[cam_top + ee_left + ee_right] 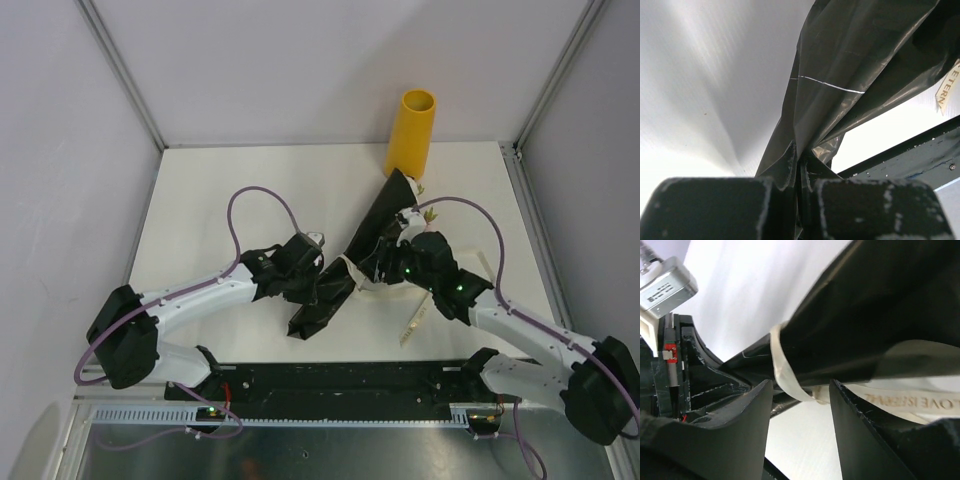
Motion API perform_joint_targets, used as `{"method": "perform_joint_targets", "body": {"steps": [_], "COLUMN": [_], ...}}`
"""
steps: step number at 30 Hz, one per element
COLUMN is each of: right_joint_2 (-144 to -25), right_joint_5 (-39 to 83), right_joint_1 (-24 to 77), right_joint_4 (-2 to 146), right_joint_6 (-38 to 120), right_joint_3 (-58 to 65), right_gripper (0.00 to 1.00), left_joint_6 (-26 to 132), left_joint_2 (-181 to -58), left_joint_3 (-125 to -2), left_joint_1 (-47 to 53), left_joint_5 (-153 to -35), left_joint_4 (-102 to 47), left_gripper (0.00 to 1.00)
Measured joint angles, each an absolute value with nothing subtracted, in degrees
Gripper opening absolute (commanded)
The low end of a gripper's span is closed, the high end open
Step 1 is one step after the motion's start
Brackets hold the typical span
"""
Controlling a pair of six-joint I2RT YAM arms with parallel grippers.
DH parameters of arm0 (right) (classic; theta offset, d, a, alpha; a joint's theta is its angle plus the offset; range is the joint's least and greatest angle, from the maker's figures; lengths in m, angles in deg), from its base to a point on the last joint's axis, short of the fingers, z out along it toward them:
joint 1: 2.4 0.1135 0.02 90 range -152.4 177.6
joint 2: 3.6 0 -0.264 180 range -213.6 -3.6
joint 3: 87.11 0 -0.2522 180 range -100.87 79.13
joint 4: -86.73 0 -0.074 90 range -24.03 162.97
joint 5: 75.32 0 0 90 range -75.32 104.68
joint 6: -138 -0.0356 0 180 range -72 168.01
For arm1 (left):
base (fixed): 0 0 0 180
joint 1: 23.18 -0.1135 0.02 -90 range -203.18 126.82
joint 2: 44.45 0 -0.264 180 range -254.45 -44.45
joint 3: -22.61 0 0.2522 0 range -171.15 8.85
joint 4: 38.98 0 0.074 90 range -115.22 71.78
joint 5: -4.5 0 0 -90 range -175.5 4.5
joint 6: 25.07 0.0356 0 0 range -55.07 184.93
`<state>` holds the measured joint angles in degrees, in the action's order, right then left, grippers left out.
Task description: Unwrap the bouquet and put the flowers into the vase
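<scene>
The bouquet (375,235) lies slantwise on the table, still in its glossy black wrap, with a cream ribbon (349,266) around its middle. The flowers are almost wholly hidden inside it; a bit of green and cream (429,212) peeks out at the far end. Behind that end stands the yellow vase (413,132). My left gripper (802,167) is shut on the lower part of the black wrap (850,55). My right gripper (802,387) is open, its fingers either side of the ribbon loop (784,365) without pinching it.
A loose cream ribbon strip (415,322) lies on the table near the right arm, and a lettered ribbon tail (920,401) hangs by my right finger. The black base rail (340,380) runs along the near edge. White walls enclose the table.
</scene>
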<state>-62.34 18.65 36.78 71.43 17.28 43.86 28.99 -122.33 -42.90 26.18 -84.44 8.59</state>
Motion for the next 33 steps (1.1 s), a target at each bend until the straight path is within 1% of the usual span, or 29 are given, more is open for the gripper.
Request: {"method": "perform_joint_targets", "body": {"steps": [5, 8, 10, 12, 14, 19, 21, 24, 26, 33], "right_joint_2": [-67.41, -69.80, -70.93, -71.65, -71.98, -72.07, -72.07, -72.00, -71.79, -71.17], "right_joint_5": [22.36, 23.19, 23.65, 24.26, 24.46, 24.42, 24.24, 24.07, 24.04, 24.13], "right_joint_1": [37.28, 37.50, 37.61, 37.68, 37.85, 38.42, 38.68, 38.79, 38.79, 38.77], "right_joint_4": [77.09, 78.22, 78.51, 78.79, 78.86, 78.92, 78.97, 79.12, 79.23, 80.54], "right_joint_6": [19.73, 20.96, 21.53, 21.94, 22.22, 22.90, 23.03, 23.12, 23.12, 22.71], "right_joint_3": [43.73, 43.73, 43.73, 43.73, 43.73, 43.73, 43.73, 43.73, 43.73, 43.73], "right_gripper": [0.55, 0.50, 0.48, 0.44, 0.36, 0.07, 0.02, 0.00, 0.00, 0.00], "left_joint_6": [29.14, 29.16, 29.16, 29.16, 29.14, 28.92, 28.79, 28.68, 28.46, 28.51], "left_joint_2": [-122.33, -122.33, -122.33, -122.36, -122.36, -122.33, -122.29, -121.55, -120.41, -116.34], "left_joint_3": [-43.01, -43.07, -43.09, -43.09, -43.09, -43.09, -43.09, -43.12, -43.42, -48.32], "left_joint_1": [26.18, 26.18, 26.18, 26.18, 26.18, 26.18, 26.18, 26.16, 26.01, 24.28], "left_joint_5": [-84.66, -84.66, -84.66, -84.66, -84.66, -84.50, -84.09, -83.11, -82.43, -79.63], "left_joint_4": [8.41, 8.32, 8.32, 8.32, 8.32, 8.28, 8.30, 8.46, 8.87, 10.44], "left_gripper": [0.11, 0.13, 0.16, 0.20, 0.27, 0.47, 0.53, 0.60, 0.62, 0.64]}}
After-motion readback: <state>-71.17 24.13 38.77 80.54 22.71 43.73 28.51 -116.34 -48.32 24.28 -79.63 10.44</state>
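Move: Roughly 4 cm to the right hand's left, level with it in reach and about 3 cm below, lies the ribbon around the black wrapper. The wrapper's stem end is some 11 cm left of this hand and 8 cm nearer; the yellow vase stands about 22 cm ahead and 6 cm right. From the left hand, still pinching the wrapper near the stem end, the ribbon lies around 6 cm ahead and 8 cm right, about level in height. Slipping left and down about 3 cm each way to the ribbon, the open right hand turns some 10 degrees counter-clockwise, shuts its fingers on the ribbon and pinches it, then rises about a centimetre. The left hand opens where it is, lets go of the wrapper, then lifts about 6 cm and forward 3 cm, fingers open. ##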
